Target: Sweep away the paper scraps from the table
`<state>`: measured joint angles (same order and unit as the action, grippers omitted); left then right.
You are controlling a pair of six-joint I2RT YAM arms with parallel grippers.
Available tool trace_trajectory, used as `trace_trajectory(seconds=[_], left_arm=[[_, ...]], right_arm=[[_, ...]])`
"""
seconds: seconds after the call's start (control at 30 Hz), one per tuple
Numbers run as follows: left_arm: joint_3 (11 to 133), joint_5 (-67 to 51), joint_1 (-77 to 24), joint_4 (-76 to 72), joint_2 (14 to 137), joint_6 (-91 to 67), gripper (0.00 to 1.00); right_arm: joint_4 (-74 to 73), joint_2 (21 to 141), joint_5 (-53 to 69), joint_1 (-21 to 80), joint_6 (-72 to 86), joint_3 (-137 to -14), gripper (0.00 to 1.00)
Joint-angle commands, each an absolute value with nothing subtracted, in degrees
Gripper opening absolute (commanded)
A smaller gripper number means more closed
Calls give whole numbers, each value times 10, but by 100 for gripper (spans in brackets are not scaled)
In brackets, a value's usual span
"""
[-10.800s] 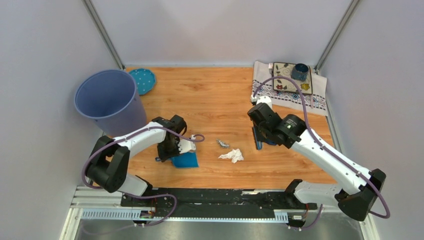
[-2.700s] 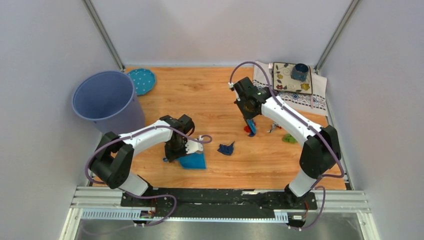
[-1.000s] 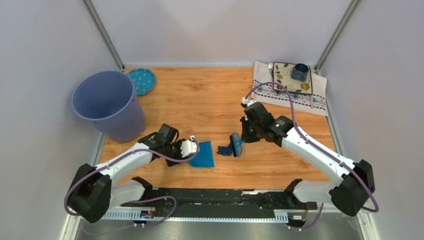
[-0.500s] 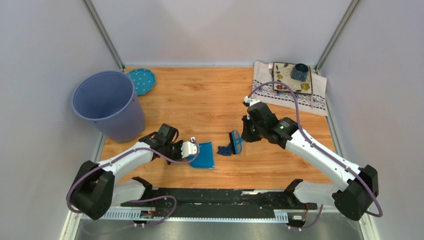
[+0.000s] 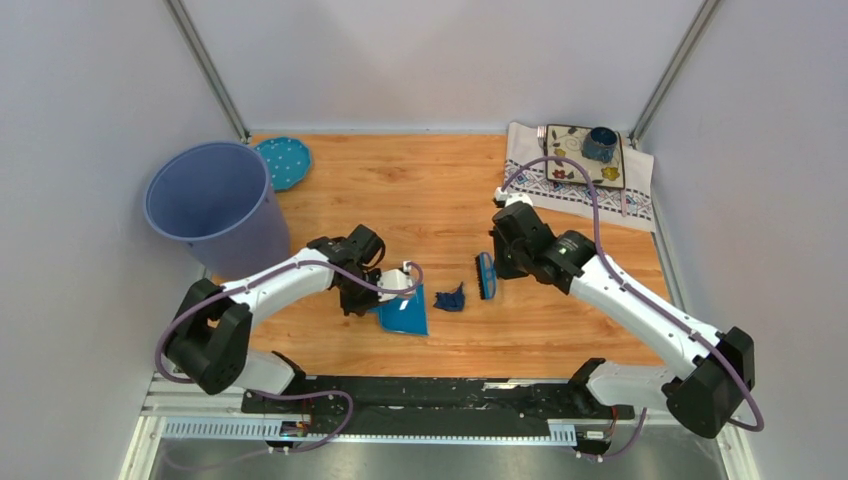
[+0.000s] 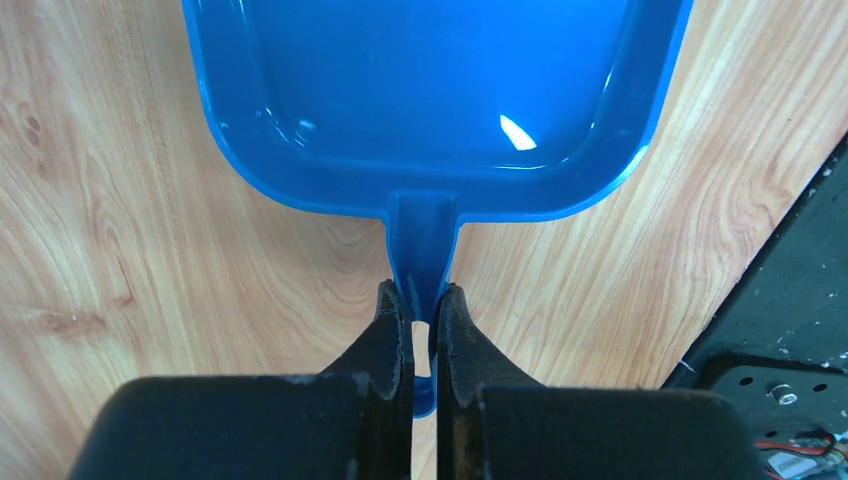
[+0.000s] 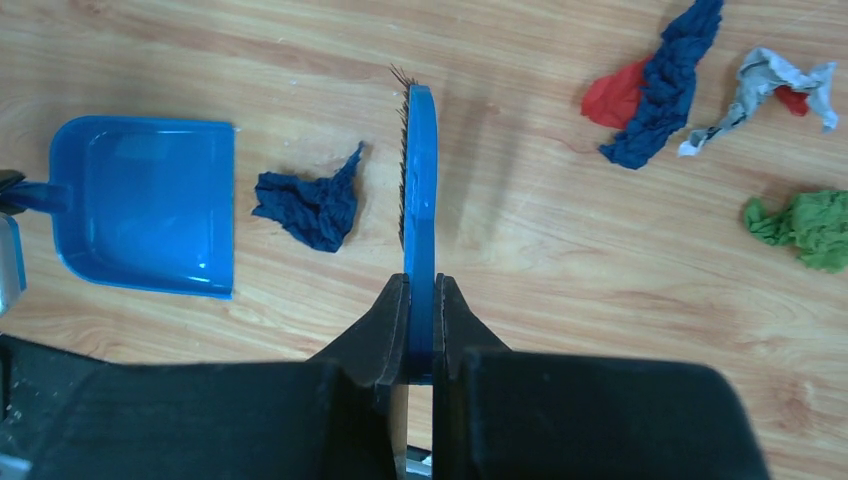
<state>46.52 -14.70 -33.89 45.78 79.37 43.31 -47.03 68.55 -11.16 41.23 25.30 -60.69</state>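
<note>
A blue dustpan lies flat on the table, its mouth facing right. My left gripper is shut on its handle. My right gripper is shut on a blue brush, bristles facing left. A dark blue paper scrap lies between brush and dustpan, touching neither. The right wrist view shows more scraps beyond the brush: a red and dark blue pair, a white-grey one and a green one. My right arm hides these from above.
A tall blue bin stands at the left edge, a teal dotted plate behind it. At the back right lies a patterned white cloth carrying a blue cup. A black rail runs along the front.
My left gripper has shut on the dustpan handle, and that arm's wrist has swung further onto the table. The brush has drawn back a little to the right, off the dark blue scrap.
</note>
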Motion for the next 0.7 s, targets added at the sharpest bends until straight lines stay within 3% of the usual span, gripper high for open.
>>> trace_trajectory(seconds=[0.0,0.27,0.47,0.67], left_arm=[[493,-72,-361,489,820,366,0],[505,-64,-395,477,841,354,0],[522,-85,-394,479,874,355,0],[504,-100,-387,459,855,358,0]], right_arm=[[-485,709,-173,417,264,-626,0],[-455,800,-133,466,297,-637,0],[-310,825,46,526,347,-675,0],[-330,778,-18,543,353,-689,0]])
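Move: The loose blue paper scrap lies on the table roughly 9 cm to the left of the right hand, about 2 cm farther out and some 14 cm below it. The dustpan's blade is 11 cm farther left than that scrap and about 3 cm nearer the base; a second blue scrap lies some 12 cm right of the hand and 9 cm ahead. From the left hand the loose scrap is about 19 cm right and 2 cm ahead, 3 cm lower. The brush's bristles sweep the loose blue scrap before them onto the dustpan: the right hand, still gripping the handle, first dips 3 to 4 cm, then swings fast to the left, some 14 cm, easing back and rising by a few centimetres. On the way the wrist rolls so the bristles lead left and turns counter-clockwise, each 15 to 20 degrees. The left hand keeps the dustpan pinched by its handle, settling slightly lower. ##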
